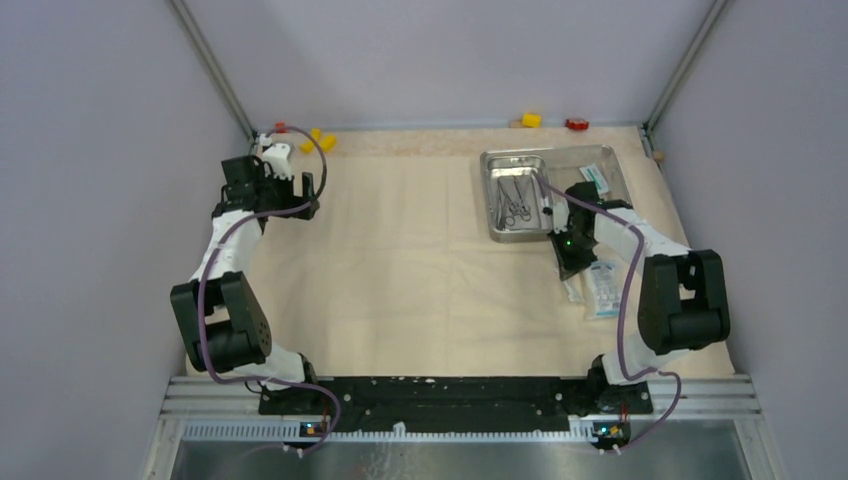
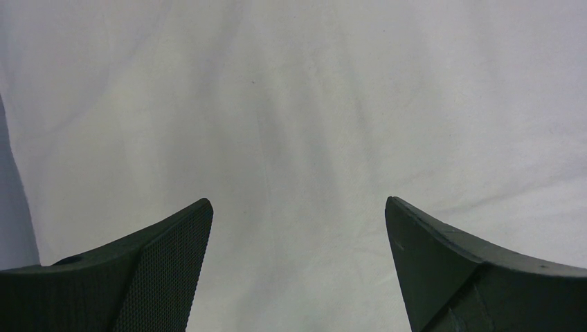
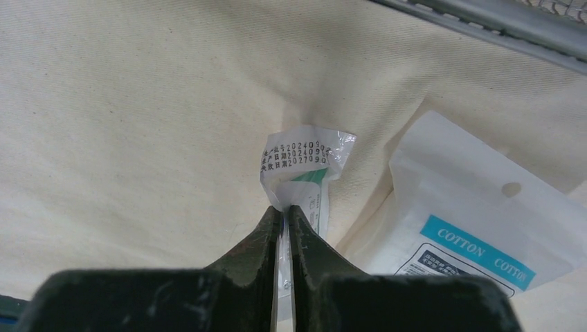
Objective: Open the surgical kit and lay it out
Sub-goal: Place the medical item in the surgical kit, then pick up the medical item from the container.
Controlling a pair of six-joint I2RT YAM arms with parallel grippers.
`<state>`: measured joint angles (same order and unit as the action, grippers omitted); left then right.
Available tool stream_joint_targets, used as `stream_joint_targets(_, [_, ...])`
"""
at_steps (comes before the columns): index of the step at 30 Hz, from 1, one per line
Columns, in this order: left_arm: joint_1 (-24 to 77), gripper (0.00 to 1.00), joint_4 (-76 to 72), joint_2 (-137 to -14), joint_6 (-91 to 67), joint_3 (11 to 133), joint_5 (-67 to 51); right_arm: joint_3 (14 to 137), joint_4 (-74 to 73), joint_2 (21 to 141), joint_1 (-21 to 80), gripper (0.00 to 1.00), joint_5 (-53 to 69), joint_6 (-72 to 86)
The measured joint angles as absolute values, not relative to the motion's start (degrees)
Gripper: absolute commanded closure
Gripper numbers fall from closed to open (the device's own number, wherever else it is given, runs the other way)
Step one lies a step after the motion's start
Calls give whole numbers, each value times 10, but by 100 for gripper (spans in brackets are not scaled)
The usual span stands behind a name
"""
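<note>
The beige cloth wrap [image 1: 400, 270] lies spread flat over the table. At its far right stands the shiny steel tray [image 1: 492, 190], with thin metal scissors and forceps [image 1: 515, 205] inside. A white-and-teal packet [image 1: 597, 178] lies in the right end of the tray. My right gripper [image 3: 285, 207] is shut on the edge of a small crumpled white-and-teal sealed packet [image 3: 304, 155], low over the cloth. Beside it lies a bigger white packet marked COTTON [image 3: 471, 207]. At the far left my left gripper [image 2: 297, 207] stands wide open over bare cloth, holding nothing.
Small yellow blocks [image 1: 322, 140] and a red one [image 1: 280, 127] sit at the far left edge, close to the left arm. Another yellow block [image 1: 531, 120] and a red one [image 1: 576, 124] lie behind the tray. Grey walls enclose the table.
</note>
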<state>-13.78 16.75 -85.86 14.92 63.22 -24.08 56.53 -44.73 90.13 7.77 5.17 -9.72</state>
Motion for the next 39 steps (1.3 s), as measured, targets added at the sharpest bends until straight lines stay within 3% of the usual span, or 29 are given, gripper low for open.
stream_joint_targets(13, [-138, 1, 167, -867, 149, 636, -241, 559, -442, 881, 78, 66, 40, -93])
stream_joint_targets(22, [-138, 1, 168, -868, 150, 636, -241, 583, -462, 867, 78, 61, 59, -94])
stream_joint_targets(30, [-138, 1, 168, -868, 159, 636, -239, 699, -451, 835, 68, 56, 49, -108])
stream_joint_targets(39, [-138, 1, 168, -868, 161, 636, -248, 915, -437, 998, -15, 55, 46, -150])
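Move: The medical item, a slim white-and-green packet, is already in the right fingers, its middle about 2 cm back, 1 cm right and 2 cm below them. The cotton pack lies some 9 cm to the right and 3 cm back; the tray's middle is about 24 cm ahead and 2 cm right, with the small packet inside it about 29 cm ahead and 12 cm right. From the left hand the medical item lies roughly 68 cm right, 17 cm back and 15 cm lower. The medical item is let go on the cloth beside the cotton pack: the right hand stays almost in place while its fingers open to nearly half. Then it lifts clear and sweeps some 17 cm forward, about 14 cm up and 5 cm to the right, towards the small packet left in the tray, the fingertips tilting forward by about 25 degrees and still open. ##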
